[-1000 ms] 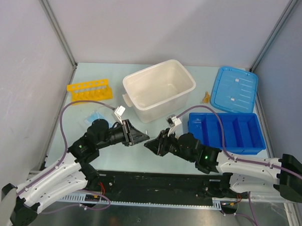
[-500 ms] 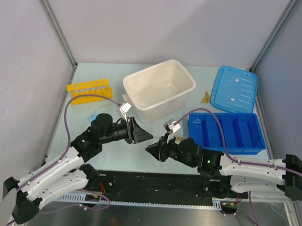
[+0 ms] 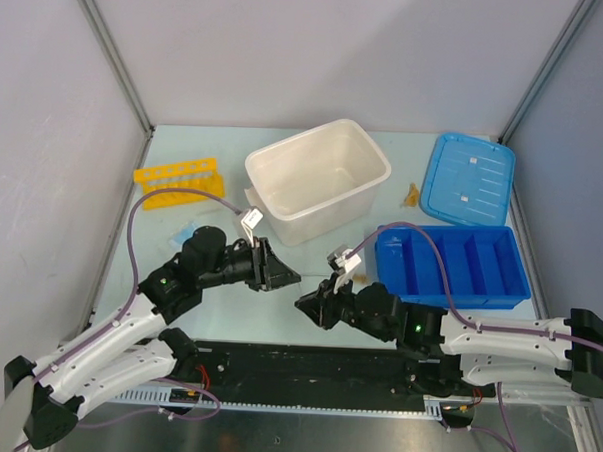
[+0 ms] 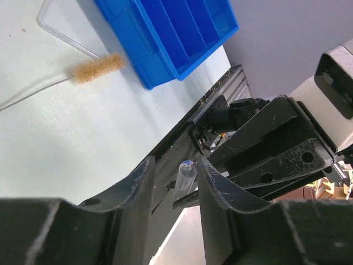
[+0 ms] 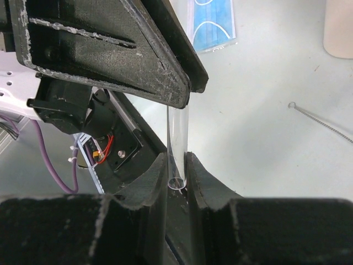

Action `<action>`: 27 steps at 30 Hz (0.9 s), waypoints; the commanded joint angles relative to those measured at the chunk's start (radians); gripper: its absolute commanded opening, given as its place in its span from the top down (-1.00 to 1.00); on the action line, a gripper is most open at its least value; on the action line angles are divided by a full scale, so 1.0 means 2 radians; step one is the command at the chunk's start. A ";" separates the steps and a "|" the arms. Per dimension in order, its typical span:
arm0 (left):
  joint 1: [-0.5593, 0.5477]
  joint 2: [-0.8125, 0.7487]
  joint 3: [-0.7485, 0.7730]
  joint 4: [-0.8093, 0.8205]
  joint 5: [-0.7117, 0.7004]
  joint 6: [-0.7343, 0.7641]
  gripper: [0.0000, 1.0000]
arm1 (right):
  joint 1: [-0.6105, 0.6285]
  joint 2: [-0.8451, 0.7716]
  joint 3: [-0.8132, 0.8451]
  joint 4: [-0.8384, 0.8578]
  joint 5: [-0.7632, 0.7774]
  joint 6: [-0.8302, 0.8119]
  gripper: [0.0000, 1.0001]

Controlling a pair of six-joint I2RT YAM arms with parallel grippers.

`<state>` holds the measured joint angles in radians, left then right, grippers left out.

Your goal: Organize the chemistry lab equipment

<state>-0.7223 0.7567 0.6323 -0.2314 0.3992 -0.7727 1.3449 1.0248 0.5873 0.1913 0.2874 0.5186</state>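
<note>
My right gripper (image 5: 176, 163) is shut on the lower end of a short clear tube (image 5: 177, 138), above the table's near edge. The tube's other end (image 4: 186, 175) stands between the fingers of my left gripper (image 4: 175, 165), which is open; it touches one finger, and a gap shows beside the other. Seen from above, the left gripper (image 3: 287, 275) and right gripper (image 3: 303, 304) meet tip to tip. The wire brush (image 4: 99, 67) with tan bristles lies on the table near the blue tray. A pale blue square piece (image 3: 188, 229) lies under the left arm's cable.
The yellow holed rack (image 3: 180, 181) stands at the back left. A big white tub (image 3: 322, 215) is in the middle, with its blue lid (image 3: 469, 178) at the back right. The blue divided tray (image 3: 450, 263) sits right of centre. A tiny amber piece (image 3: 411, 196) lies beside the lid.
My left gripper's jaws have widened around the tube's end. The right gripper, with the tube, has drifted a little toward the near edge.
</note>
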 commanded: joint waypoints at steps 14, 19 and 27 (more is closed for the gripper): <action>-0.002 0.003 0.029 -0.013 0.015 0.022 0.64 | 0.004 -0.011 -0.003 0.004 0.035 0.004 0.56; -0.001 0.019 0.049 -0.039 -0.014 0.042 0.75 | 0.005 -0.024 -0.003 -0.006 0.059 0.017 -0.05; 0.012 0.073 0.201 -0.160 -0.274 0.165 0.72 | 0.011 -0.085 -0.004 -0.043 0.066 0.022 -0.97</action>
<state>-0.7166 0.8761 0.8665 -0.4603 0.1856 -0.6106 1.3540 0.9272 0.5831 0.1329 0.3706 0.5560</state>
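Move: The glass tube stands roughly upright in the right gripper's fingers, its upper end already between the left gripper's open fingers; its middle is about 3 cm below the left hand and 1 cm back. From the left hand, the brush lies some 8 cm ahead, 9 cm right and 18 cm down, and the white bin about 27 cm ahead and 3 cm right, 12 cm lower. From the right hand, the tube's middle is about 3 cm up, 1 cm ahead and 1 cm left. Hold both arms nearly still and close the left gripper until it pinches the upper part of the glass tube, then open the right gripper wide to let go of its lower part. Carry the tube about 4 cm forward, slightly left and up with the left hand, turning it some 15 degrees so its fingers dip and swing forward, while the right hand backs off about 2 cm to the right and up. ##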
